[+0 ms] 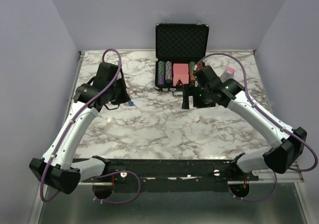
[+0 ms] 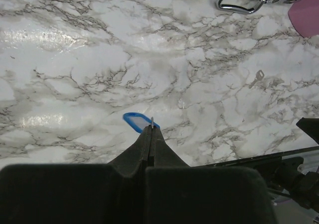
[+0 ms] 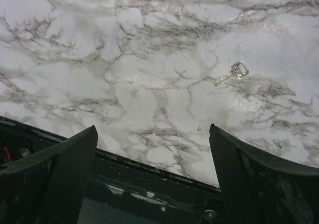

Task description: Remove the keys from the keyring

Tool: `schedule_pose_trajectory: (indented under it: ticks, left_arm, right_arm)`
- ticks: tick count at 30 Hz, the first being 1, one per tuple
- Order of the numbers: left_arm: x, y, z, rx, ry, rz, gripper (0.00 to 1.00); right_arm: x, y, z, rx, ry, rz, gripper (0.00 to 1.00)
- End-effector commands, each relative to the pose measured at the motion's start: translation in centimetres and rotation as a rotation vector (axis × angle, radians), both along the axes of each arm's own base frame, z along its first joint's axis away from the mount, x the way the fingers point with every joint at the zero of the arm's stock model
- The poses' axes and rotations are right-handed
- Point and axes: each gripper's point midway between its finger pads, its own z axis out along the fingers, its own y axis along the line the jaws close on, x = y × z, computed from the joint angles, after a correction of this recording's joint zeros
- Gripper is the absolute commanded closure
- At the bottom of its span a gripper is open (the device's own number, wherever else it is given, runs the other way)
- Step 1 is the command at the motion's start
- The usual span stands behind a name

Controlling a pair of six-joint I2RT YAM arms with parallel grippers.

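Note:
My left gripper (image 2: pixel 151 128) is shut on the keyring (image 2: pixel 151 119), a thin silvery edge that pokes out between the tips. A blue oval tag (image 2: pixel 136 122) hangs from the ring high above the marble; the top view shows the tag (image 1: pixel 130 103) beside the left gripper (image 1: pixel 125 101). A small silver key (image 2: pixel 256 78) lies loose on the table, well apart from the ring. In the right wrist view the key (image 3: pixel 233 73) lies flat beyond the right finger. My right gripper (image 3: pixel 152 128) is wide open above the marble with nothing between its fingers, near the case (image 1: pixel 192 104).
An open black case (image 1: pixel 180 74) with poker chips stands at the back centre, its silver handle (image 2: pixel 239 5) facing the arms. A pink object (image 1: pixel 229 72) lies to the case's right. The table's near edge and black rail (image 3: pixel 149 184) run near the arm bases.

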Motion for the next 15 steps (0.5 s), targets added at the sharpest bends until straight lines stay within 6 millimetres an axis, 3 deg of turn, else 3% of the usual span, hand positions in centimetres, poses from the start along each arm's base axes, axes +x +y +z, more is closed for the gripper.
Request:
schedule_pose_trajectory:
  ticks: [1,6,11,15]
  left_arm:
    - [0.2,-1.4,0.4,-0.103,-0.003,-0.052,1.00]
    - [0.7,-1.6,-1.6,-0.094,0.057,-0.058,1.00]
    - [0.5,-1.7,-2.0,-0.092,0.075,-0.066,1.00]
    - [0.2,-1.5,-1.5,-0.095,0.051,-0.072,0.43]
  right_arm:
    - [-2.5,-0.6,-1.0,0.009,0.071,0.002,0.00]
    - [-2.9,-0.9,-1.9,-0.002,0.096,0.002,0.00]
    - [-2.4,-0.4,-1.5,0.008,0.080,0.004,0.00]
    - [-2.2,0.0,-1.6,0.008,0.089,0.015,0.00]
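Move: Under the left hand, which still pinches the blue-tagged keyring, the bare table it is held over lies some 25 cm straight down. On that same table the loose key lies about 29 cm to the hand's right and 5 cm farther out; the chip case is roughly 26 cm ahead and 20 cm to the right, some 23 cm lower. From the right hand, the bare spot is about 21 cm to the left, level in reach and about 20 cm below. Sinking about 2 cm and easing roughly 1.5 cm to its right above the open table, the left hand tips its fingers slightly farther down. Its shut fingers then part to roughly a third and let go of the keyring. The right hand, empty and wide open, draws back about 2 cm while dropping as much. ##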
